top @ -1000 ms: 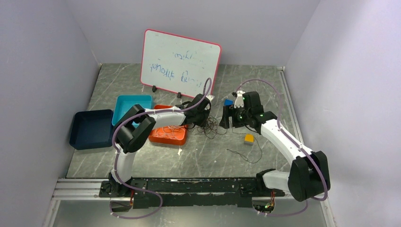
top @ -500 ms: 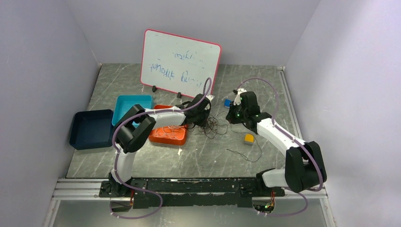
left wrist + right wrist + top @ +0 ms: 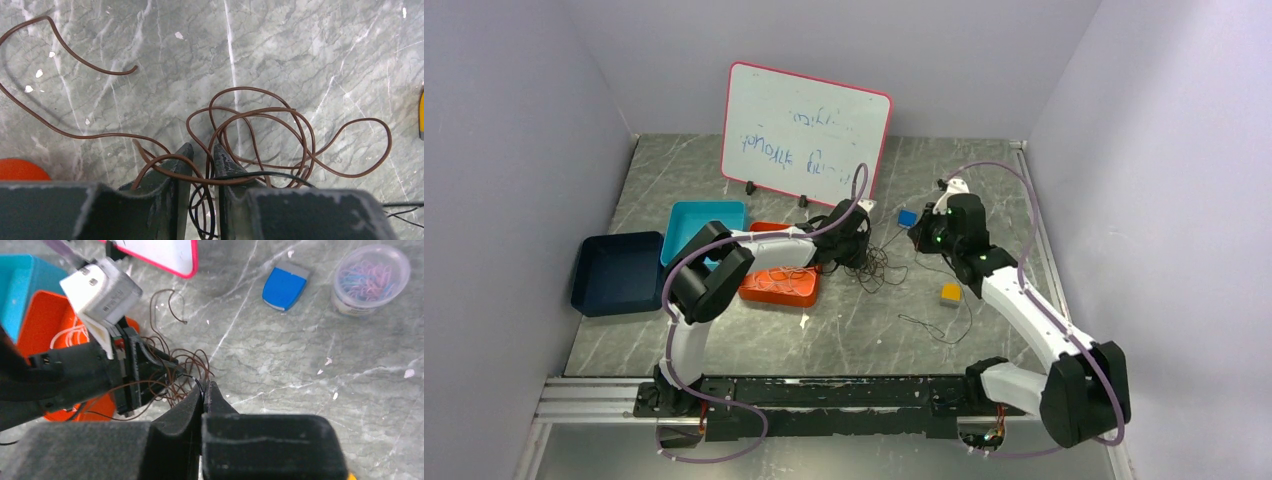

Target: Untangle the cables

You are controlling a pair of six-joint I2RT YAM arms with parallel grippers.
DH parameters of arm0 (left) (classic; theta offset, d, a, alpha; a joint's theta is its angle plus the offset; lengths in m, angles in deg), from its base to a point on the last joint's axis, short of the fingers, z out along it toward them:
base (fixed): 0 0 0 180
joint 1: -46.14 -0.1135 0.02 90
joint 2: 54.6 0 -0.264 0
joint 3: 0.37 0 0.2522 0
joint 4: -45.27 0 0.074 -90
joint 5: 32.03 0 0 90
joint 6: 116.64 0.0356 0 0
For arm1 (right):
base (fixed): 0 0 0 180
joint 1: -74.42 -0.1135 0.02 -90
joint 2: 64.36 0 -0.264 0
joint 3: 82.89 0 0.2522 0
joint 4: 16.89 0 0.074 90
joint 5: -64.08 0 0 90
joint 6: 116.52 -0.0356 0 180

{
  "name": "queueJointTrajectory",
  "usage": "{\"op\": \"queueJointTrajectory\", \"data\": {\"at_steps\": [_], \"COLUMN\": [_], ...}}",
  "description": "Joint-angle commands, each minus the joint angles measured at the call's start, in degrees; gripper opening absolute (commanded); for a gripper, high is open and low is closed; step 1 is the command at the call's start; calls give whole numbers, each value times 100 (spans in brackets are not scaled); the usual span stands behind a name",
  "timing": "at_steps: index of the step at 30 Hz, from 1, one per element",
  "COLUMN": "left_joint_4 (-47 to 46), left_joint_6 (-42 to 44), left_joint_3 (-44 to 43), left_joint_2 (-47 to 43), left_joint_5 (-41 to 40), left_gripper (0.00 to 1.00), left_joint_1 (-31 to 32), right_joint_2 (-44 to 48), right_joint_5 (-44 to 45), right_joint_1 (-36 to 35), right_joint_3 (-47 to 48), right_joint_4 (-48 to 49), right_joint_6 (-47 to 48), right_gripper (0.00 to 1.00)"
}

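A tangle of thin brown cables point(image 3: 240, 88) lies on the grey marble table point(image 3: 844, 330), right of the orange tray point(image 3: 779, 285). My left gripper point(image 3: 202, 147) sits in the tangle point(image 3: 876, 265) with its jaws a narrow gap apart. Brown loops and a black cable point(image 3: 268, 172) run through and over that gap. My right gripper point(image 3: 204, 385) is shut on the black cable point(image 3: 199, 384) at its tips, just right of the tangle. More black cable trails across the table point(image 3: 936, 330). A white cable point(image 3: 70, 335) lies coiled in the orange tray.
A whiteboard point(image 3: 804, 130) stands at the back. A teal bin point(image 3: 704, 225) and a dark blue bin point(image 3: 619, 270) sit left of the orange tray. Near my right arm are a blue eraser point(image 3: 284, 286), a yellow block point(image 3: 950, 294) and a clear cup of paper clips point(image 3: 371, 277).
My right gripper has gone from open to shut on the black cable and lifted a little. My left gripper's jaws have parted slightly.
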Motion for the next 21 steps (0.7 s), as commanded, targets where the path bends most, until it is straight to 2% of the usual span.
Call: {"op": "queueJointTrajectory", "data": {"at_steps": [1,10,21], "left_joint_4": [35,-3,-7], "left_joint_6": [-3,-5,-19], "left_joint_3": [107,187,270], "left_joint_2": [182,288,294], "left_joint_5": [49,82,45], "left_gripper": [28,30,33], "left_joint_1": [-22,-22,-22], "right_joint_2": [458,830,1105], "right_joint_5": [389,654,1090], "right_joint_1": [-35,-29,-30], "right_joint_3": [280,1371,2084], "right_joint_4": [13,-350,-463], "right_joint_6": [-227,-180,6], "right_gripper": [0,0,0]}}
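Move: The closed right fingers already hold the black cable. From them the brown cable tangle it runs into lies about 6 cm left, 2 cm back and 14 cm below. At that same depth, the blue block is some 10 cm ahead, the tub of bands about 11 cm ahead and 8 cm right, and the yellow block roughly 8 cm back and 10 cm right. For the left hand, the tangle's middle is about 4 cm right and 1 cm back, just below its tips. Almost straight up, the right arm lifts the pinched black cable some 19 cm away from the brown tangle, tilting its fingers up by about 25 degrees and drifting slightly right. The grip stays shut. The left hand stays low at the tangle with its fingers slightly parted and brown strands still between them. ##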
